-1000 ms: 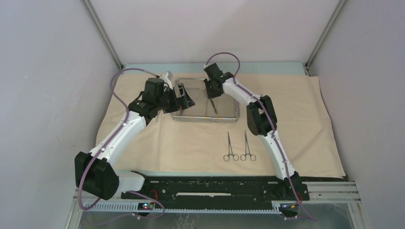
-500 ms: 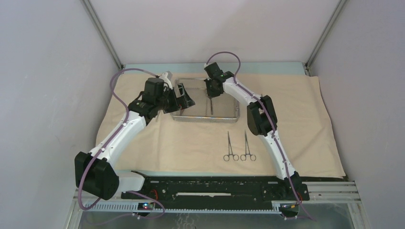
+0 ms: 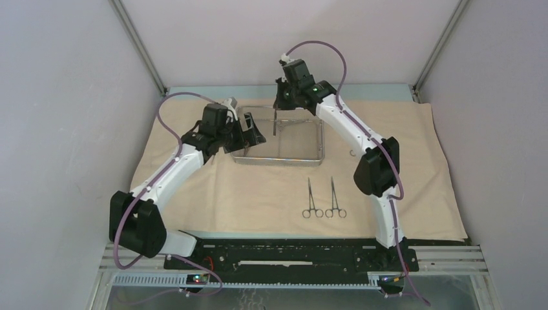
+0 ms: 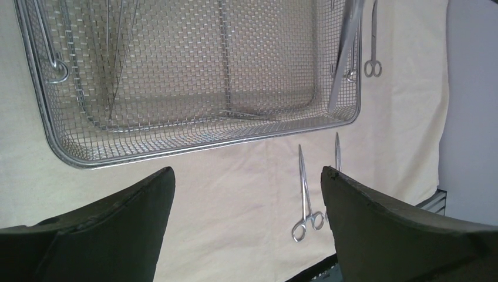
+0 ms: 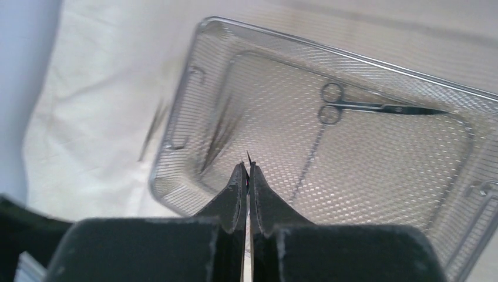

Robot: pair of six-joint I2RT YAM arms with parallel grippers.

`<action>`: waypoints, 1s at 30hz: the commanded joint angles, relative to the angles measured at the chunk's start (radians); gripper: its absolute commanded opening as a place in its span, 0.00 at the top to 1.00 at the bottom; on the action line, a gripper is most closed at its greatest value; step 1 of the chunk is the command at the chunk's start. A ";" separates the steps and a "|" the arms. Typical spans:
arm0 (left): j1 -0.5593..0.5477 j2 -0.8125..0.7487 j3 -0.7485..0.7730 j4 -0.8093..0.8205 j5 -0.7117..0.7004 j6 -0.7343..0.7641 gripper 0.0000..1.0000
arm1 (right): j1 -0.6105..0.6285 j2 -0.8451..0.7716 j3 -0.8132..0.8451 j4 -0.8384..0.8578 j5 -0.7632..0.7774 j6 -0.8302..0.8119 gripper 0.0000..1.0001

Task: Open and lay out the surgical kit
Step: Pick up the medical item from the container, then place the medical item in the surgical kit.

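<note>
The steel mesh tray point(image 3: 321, 139) sits on the spread beige cloth point(image 3: 258, 194). Above its back left part, my right gripper point(image 3: 279, 106) is shut on a slim steel instrument point(image 3: 276, 124) that hangs down from it. That instrument's thin tip point(image 5: 248, 156) pokes out between the closed fingers point(image 5: 235, 194). A pair of scissors point(image 5: 352, 107) lies on the tray's mesh point(image 5: 382, 170). My left gripper point(image 3: 249, 132) hovers open at the tray's left end, holding nothing point(image 4: 246, 176). Two ring-handled forceps point(image 3: 312, 199) point(image 3: 335, 197) lie side by side on the cloth in front of the tray.
Another ring-handled instrument point(image 4: 372, 59) lies on the cloth just right of the tray point(image 4: 205, 138). A blurred thin steel piece point(image 5: 150, 129) rests on the cloth left of the tray. Walls close in on three sides; the black arm base rail point(image 3: 291, 253) runs along the near edge.
My right gripper has closed on the slim instrument in the tray and lifted it up and toward the back. The right arm's elbow swung right. The left gripper stays open.
</note>
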 commanded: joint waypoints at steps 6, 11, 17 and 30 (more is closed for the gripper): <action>0.007 -0.018 0.093 0.032 0.000 -0.004 0.06 | 0.063 -0.114 -0.053 0.062 -0.061 0.080 1.00; 0.007 -0.023 0.081 0.040 0.016 -0.014 0.14 | 0.083 -0.128 -0.066 0.085 -0.106 0.110 1.00; 0.007 -0.013 0.088 0.039 0.040 -0.027 0.36 | 0.095 -0.168 -0.132 0.169 -0.161 0.161 1.00; 0.003 0.006 0.080 0.040 0.069 -0.032 0.64 | 0.114 -0.191 -0.184 0.224 -0.198 0.194 1.00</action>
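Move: The held tweezers, hanging nearly upright from the right fingers, have their middle about 6 cm ahead of the left hand, 8 cm to its right and 1 cm above. The loose tweezers in the tray lie some 3 cm ahead of the left hand, 4 cm to its left and 11 cm below. From the right hand, the left fingers are about 7 cm back, 8 cm left and 6 cm lower; the scissors lie roughly 5 cm ahead, 8 cm right and 17 cm below. The right hand keeps its pinch near the tweezers' upper end and carries them left and back, about 7 cm each way and rising slightly, its left side rolling up some 15 degrees, to bring their lower end between the left fingers. The left hand rises 2 cm, then stays nearly in place while its wide-open fingers close more than halfway around the tweezers, one finger coming against them. ##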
